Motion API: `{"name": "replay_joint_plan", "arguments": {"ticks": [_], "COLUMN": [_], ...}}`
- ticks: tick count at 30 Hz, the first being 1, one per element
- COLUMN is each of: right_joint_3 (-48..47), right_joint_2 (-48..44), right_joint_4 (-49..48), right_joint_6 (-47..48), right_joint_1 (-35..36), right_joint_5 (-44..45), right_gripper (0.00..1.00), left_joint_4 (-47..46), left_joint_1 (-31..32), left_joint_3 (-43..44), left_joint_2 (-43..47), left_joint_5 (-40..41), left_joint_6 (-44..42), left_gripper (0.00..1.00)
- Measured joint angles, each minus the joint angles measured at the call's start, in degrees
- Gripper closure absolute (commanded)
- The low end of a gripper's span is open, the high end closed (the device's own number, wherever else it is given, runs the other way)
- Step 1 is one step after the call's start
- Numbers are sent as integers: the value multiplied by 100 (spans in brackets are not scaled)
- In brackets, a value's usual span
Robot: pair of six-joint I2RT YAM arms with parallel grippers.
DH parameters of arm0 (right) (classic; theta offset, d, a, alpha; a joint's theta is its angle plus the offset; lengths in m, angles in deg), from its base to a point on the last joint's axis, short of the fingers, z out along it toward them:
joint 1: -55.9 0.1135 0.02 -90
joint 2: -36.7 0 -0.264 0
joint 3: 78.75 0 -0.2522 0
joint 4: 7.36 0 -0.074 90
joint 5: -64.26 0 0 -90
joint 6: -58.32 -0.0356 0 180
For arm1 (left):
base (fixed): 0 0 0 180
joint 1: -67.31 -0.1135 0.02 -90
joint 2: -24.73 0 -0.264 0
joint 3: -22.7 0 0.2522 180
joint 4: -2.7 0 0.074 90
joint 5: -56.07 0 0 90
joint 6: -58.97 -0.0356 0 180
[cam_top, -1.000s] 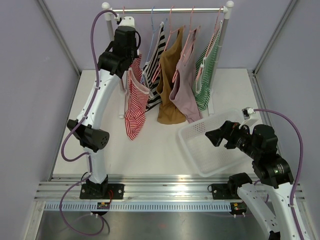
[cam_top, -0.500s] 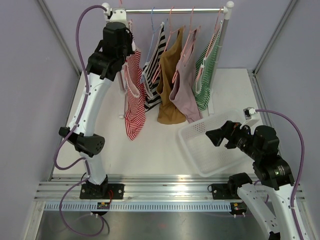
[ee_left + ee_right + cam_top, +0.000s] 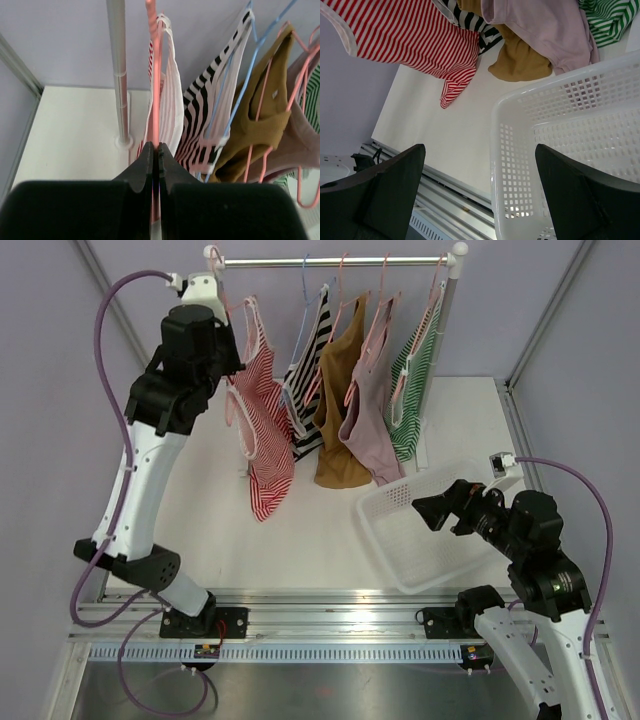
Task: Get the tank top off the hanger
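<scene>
A red-and-white striped tank top (image 3: 264, 435) hangs on a pink hanger (image 3: 243, 415) at the left end of the clothes rail (image 3: 330, 259). My left gripper (image 3: 228, 380) is shut on that hanger. In the left wrist view the jaws (image 3: 155, 150) pinch the pink hanger bar (image 3: 155, 75), with the tank top's strap (image 3: 170, 110) draped just right of it. The hanger's hook (image 3: 213, 255) sits by the rail's left post. My right gripper (image 3: 440, 510) hovers open over the left part of the white basket (image 3: 510, 125), holding nothing (image 3: 480, 150).
Several other tops hang on the rail: black-and-white striped (image 3: 310, 370), mustard (image 3: 340, 400), pink (image 3: 368, 410) and green striped (image 3: 412, 390). The rail's left post (image 3: 119, 75) stands just left of my left fingers. Purple walls close in both sides.
My left arm has swung left and up with the hanger in its grip. The red striped tank top has moved left, away from the other garments. The right arm has barely moved.
</scene>
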Motion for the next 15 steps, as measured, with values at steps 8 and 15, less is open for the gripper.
{"name": "replay_joint_plan", "arguments": {"ticks": [8,15], "right_joint_3": [-116,-114], "right_joint_2": [22,-37], "right_joint_4": [-341,-824], "right_joint_6": [26,-2], "right_joint_1": [0,0], "right_joint_5": [-387,-717], "right_gripper": [1,1], "left_joint_4": [133,35], "left_joint_1": [166,243], "left_joint_3": [-2120,-4310], "left_joint_2": [1989,4339], "left_joint_5": [-330,-612], "left_joint_6": [413,546], "left_gripper": [100,100]}}
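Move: The left hand already holds the pink hanger; its red-striped tank top hangs about 5 cm to the hand's right, roughly level with it in reach, the middle some 17 cm lower. The rack's left post is about 14 cm ahead and 3 cm left; the black-striped top is about 9 cm ahead and 16 cm right. From the empty right hand, the red-striped top lies about 20 cm ahead and 35 cm left at similar height; the basket is 6 cm ahead, 3 cm right, 22 cm below. Keeping its pinch on the pink hanger, already clear of the rail, the left hand pulls it quickly back towards the robot, some 17 cm away from the rack, sinking about 6 cm and drifting a little left, with a slight clockwise turn. The open right hand rises about 4 cm over the basket, eases 2 cm left towards the red-striped top and tips its fingers up some 10 degrees. ##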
